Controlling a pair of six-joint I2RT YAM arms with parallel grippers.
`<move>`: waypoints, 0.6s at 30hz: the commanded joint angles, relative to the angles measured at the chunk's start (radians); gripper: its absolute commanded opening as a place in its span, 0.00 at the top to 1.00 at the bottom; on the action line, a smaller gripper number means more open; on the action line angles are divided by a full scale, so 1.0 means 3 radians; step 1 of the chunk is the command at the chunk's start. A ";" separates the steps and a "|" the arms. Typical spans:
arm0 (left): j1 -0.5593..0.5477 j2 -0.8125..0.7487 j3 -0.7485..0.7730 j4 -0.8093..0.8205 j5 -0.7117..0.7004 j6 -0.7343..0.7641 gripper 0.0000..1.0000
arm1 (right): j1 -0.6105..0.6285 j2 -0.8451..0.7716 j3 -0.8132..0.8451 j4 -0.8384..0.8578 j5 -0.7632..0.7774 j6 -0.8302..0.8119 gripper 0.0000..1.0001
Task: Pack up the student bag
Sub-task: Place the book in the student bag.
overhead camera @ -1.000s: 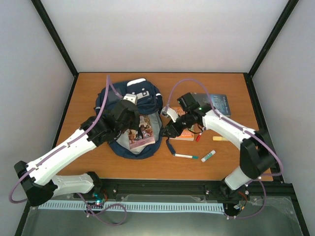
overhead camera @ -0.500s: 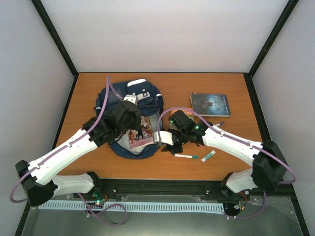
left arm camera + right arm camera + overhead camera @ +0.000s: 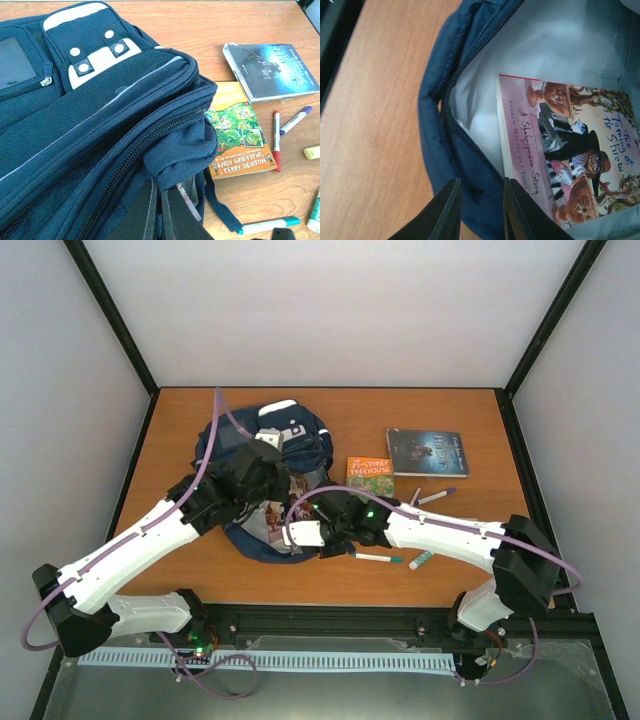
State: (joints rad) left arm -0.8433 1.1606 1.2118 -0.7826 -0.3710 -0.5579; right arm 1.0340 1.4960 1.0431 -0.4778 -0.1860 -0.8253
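The student bag [image 3: 300, 435] lies open on the left half of the table, navy with a white buckle patch. My left gripper [image 3: 262, 473] is shut on a fold of the bag's [image 3: 100, 125] upper flap and holds it raised; its fingers [image 3: 150, 215] pinch the fabric at the bottom of the left wrist view. A pink Shakespeare story book [image 3: 560, 150] lies inside on the pale lining. My right gripper [image 3: 290, 535] is at the bag's near rim [image 3: 440, 130]. Its jaws [image 3: 481, 200] stand narrowly open astride that rim.
An orange Treehouse book [image 3: 370, 476] lies right of the bag, a dark book [image 3: 427, 452] beyond it. A red pen [image 3: 276, 140], purple pen [image 3: 296, 120] and yellow highlighter [image 3: 312, 152] lie nearby. A teal marker [image 3: 378, 558] and glue stick [image 3: 422, 560] sit near the front edge.
My right arm has swung left from the orange book to the bag's near rim, and its jaws have narrowed. The orange book now lies uncovered. The left gripper has kept its hold.
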 commanded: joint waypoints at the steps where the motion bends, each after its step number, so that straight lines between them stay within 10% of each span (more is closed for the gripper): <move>1: 0.0015 -0.0030 0.0251 0.0196 0.0075 -0.0081 0.99 | 0.0080 0.0166 0.0156 0.0232 0.0351 -0.0126 0.74; 18: 0.0020 -0.0020 0.0193 0.0182 0.0102 -0.0095 0.99 | 0.0117 0.0698 0.0219 0.0432 0.0666 -0.0434 0.53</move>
State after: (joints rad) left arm -0.8421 1.1675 1.2171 -0.7853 -0.3439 -0.5724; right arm 1.0603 1.6745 1.0969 -0.3851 -0.0208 -0.9226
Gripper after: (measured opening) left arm 0.036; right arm 0.460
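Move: The book already lying in the bag has its middle about 9 cm ahead of the right hand, 8 cm to its left and 9 cm below. The orange book lies some 16 cm ahead and 11 cm to the right, the teal marker roughly 3 cm back and 12 cm to the right, both around 11 cm lower. For the left hand, still pinching the bag's raised flap, the book in the bag is almost straight below, about 24 cm down and 2 cm to the right. The right hand sinks about 4 cm and eases forward-left towards the book's near-right corner, fingers opening partway. ##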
